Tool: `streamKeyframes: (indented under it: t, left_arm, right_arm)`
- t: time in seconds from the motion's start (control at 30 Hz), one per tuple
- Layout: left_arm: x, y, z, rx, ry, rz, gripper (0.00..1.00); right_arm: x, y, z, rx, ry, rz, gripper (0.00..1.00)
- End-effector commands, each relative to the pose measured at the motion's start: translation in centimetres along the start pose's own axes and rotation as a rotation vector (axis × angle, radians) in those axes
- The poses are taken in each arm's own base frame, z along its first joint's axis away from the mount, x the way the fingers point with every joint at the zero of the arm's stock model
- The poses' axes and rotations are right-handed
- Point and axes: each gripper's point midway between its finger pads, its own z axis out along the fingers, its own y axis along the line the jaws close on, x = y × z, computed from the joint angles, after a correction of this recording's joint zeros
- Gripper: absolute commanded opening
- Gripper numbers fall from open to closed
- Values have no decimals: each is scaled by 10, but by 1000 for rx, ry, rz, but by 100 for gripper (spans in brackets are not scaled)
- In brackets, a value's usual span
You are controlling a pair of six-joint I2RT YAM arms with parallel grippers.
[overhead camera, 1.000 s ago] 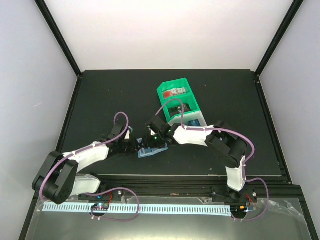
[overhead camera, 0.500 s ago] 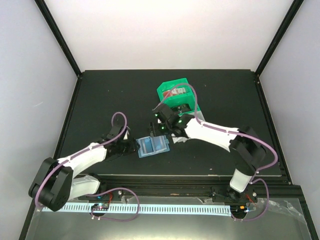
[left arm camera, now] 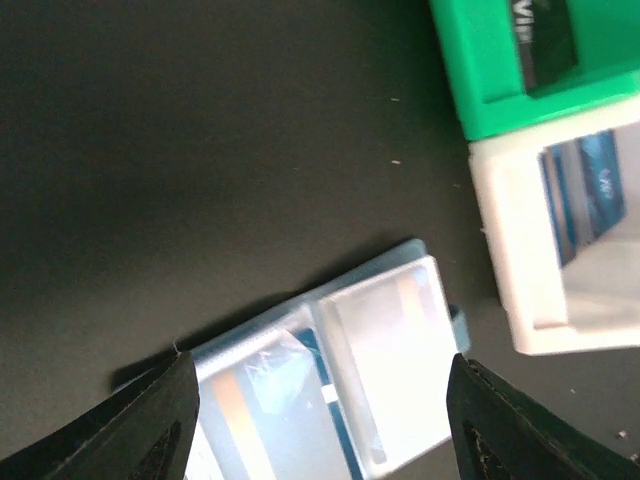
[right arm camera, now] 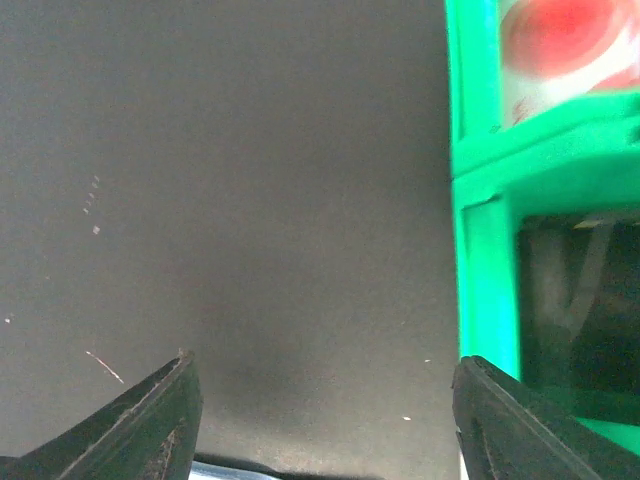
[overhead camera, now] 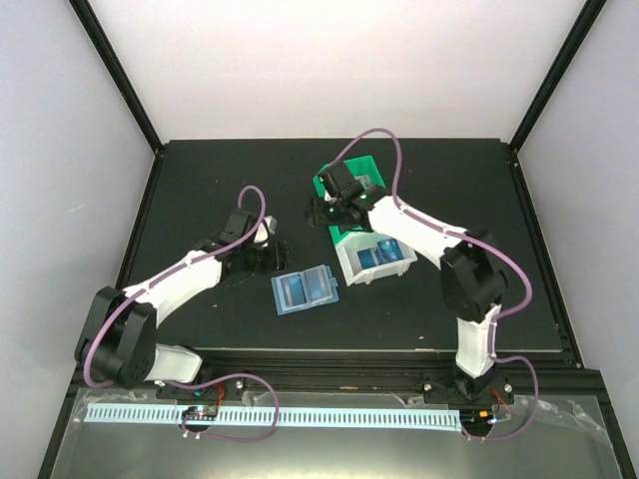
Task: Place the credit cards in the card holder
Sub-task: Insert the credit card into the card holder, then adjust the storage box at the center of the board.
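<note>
The teal card holder (overhead camera: 306, 290) lies open and flat on the black table, with cards showing through its clear sleeves (left arm camera: 330, 395). My left gripper (overhead camera: 272, 251) hovers just left and behind it, open and empty; in the left wrist view the holder lies below the left gripper (left arm camera: 320, 365). My right gripper (overhead camera: 324, 210) is open and empty over bare table at the left wall of the green bin (right arm camera: 480, 260). A red-and-white credit card (right arm camera: 560, 50) lies in the bin's far compartment, a dark card (left arm camera: 545, 45) shows in the green bin, and blue cards (overhead camera: 384, 251) stand in the white bin.
The green bin (overhead camera: 349, 180) and the white bin (overhead camera: 371, 267) stand joined in a row right of the card holder. Black frame posts and pale walls bound the table on three sides.
Both grippers opened and left the card holder. The right arm swung back to the green bin. The left arm rose and moved toward the far side of the table. The holder now lies open and uncovered.
</note>
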Motion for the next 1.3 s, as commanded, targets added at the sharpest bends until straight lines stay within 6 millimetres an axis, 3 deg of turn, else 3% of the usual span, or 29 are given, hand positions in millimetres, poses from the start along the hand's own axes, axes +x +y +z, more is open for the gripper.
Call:
streamKeyframes:
  t: [0.0,0.2,0.4,0.57,0.83,1.0,1.2,1.27]
  left_arm:
    - [-5,14,9,-11,54,-59,70]
    - [-5,30,17,-10,91,-133,70]
    - [-6,33,21,4,110,-159,69]
    - [-6,35,21,0,109,-162,69]
    - [-3,40,22,-11,113,-177,70]
    - [-6,37,20,-1,101,-172,69]
    - [-16,24,20,63,80,-155,73]
    - [-21,19,21,89,70,-153,76]
  right_arm:
    - [29,9,34,-47,138,55,69]
    - [42,-15,57,52,166,81,69]
    - [49,-50,61,204,136,82,69]
    - [58,-74,50,314,111,111,69]
    - [66,-113,17,466,52,191,70]
    - [46,-123,-6,452,7,222,70]
    - [-2,-85,-11,112,8,120,70]
    - [-17,-87,-9,47,-5,116,70]
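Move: The three-part box, green with a white end section, has its middle about 11 cm to the right of my open right hand, 2 cm back and 12 cm below. Its white section with the blue cards is some 14 cm right and 10 cm back. The card holder lies 17 cm back, 3 cm left and 14 cm below. From my left hand the holder is 6 cm back, 5 cm right and 8 cm below, the box 9 cm ahead and 17 cm right. I drop my right hand, fingers open, about 9 cm beside the box's left side, then sweep it some 10 cm to the right, pushing the box along while the wrist turns some 20 degrees clockwise. At the end I rise about 5 cm and edge forward, wrist starting to turn back. My left hand sinks 4 cm and shifts slightly left, beyond the holder's left part, open and tipping steeper. ##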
